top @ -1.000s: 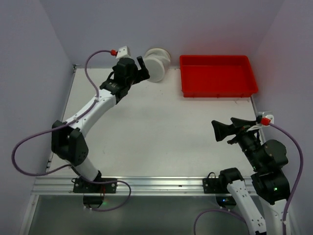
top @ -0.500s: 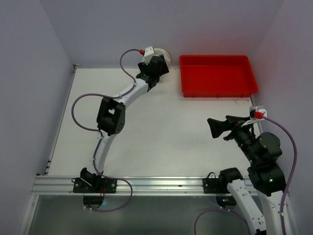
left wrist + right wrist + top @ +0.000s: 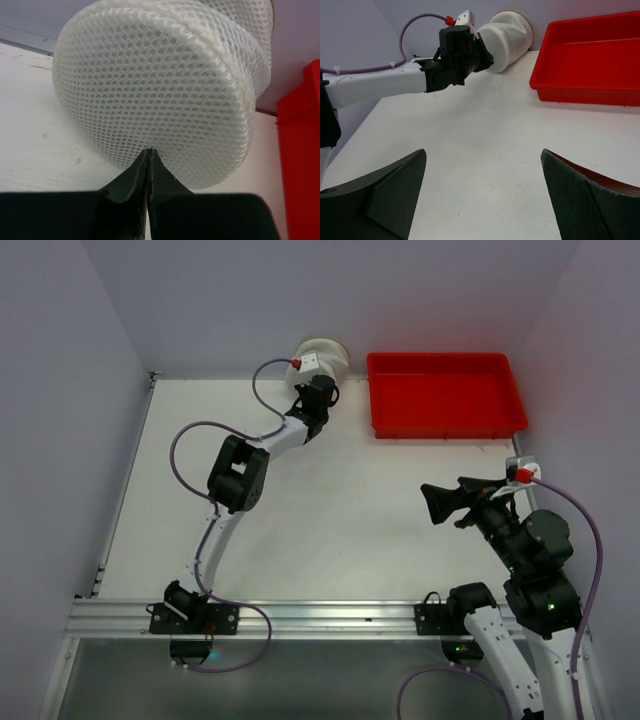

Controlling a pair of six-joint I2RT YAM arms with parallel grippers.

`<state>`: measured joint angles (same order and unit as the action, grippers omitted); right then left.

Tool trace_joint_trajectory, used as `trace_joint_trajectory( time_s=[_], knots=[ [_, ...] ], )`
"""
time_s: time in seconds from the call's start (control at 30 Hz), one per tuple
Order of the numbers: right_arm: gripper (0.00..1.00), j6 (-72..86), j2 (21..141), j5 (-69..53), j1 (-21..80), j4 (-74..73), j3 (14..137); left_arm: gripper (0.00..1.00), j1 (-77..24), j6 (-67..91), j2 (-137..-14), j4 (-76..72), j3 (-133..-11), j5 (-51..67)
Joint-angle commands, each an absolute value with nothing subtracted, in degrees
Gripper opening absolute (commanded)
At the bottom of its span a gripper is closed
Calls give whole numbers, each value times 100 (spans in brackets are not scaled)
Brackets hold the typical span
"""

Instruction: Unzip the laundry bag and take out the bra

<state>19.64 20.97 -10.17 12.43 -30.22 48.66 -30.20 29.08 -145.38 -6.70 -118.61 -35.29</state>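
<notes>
The white mesh laundry bag [image 3: 325, 352] lies on its side at the table's far edge against the back wall. In the left wrist view its round mesh face [image 3: 155, 95] fills the frame; no drawing or zipper shows on it. My left gripper [image 3: 322, 390] is shut, its tips [image 3: 149, 150] touching the lower edge of that face; I see nothing between the jaws. The right wrist view shows the bag [image 3: 509, 31] just behind the left gripper [image 3: 487, 55]. My right gripper [image 3: 440, 505] is open and empty [image 3: 483, 152] above the table's right side. The bra is hidden.
A red rectangular tray [image 3: 445, 428] stands at the back right, just right of the bag; its wall shows in the right wrist view [image 3: 580, 95] and at the left wrist view's right edge [image 3: 300, 165]. The left arm stretches diagonally across the table's left half.
My left arm has stretched out to the far edge and its gripper, open beside the bag a second ago, is now shut against the bag's face. The right gripper shifted slightly left.
</notes>
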Motion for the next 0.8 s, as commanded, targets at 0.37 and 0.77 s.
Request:
trace_joint_trajectory(
  time_s=[0.37, 0.77],
  knots=[
    [99, 1846, 2021, -1292, 1257, -2935, 4895, 100, -3102, 2857, -13534, -2812, -10659, -2706],
    [99, 1775, 2162, -1283, 1257, -3094, 4878, 94, -3094, 1688, -15477, -3461, -12621, -3779]
  ],
)
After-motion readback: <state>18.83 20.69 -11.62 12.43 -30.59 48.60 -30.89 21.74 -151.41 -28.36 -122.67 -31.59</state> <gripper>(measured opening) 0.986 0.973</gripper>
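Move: The laundry bag's middle is about 8 cm ahead of my left hand, 3 cm to its right and 4 cm higher; my shut fingertips are close in front of the lower part of its round mesh face. The red bin's middle is roughly 38 cm to that hand's right, about level with it fore and aft. From my idle right hand, the bag is about 50 cm ahead, 20 cm left and 20 cm lower. I open my left fingers wide while backing about 3 cm off the laundry bag's face, dipping slightly. Then I swing up some 7 cm and right, tilt the fingertips up about 15 degrees to near level, and come forward again about 5 cm, sinking a little at the end, so the open fingers come to either side of the right rim of the face. Contact there can't be seen. ##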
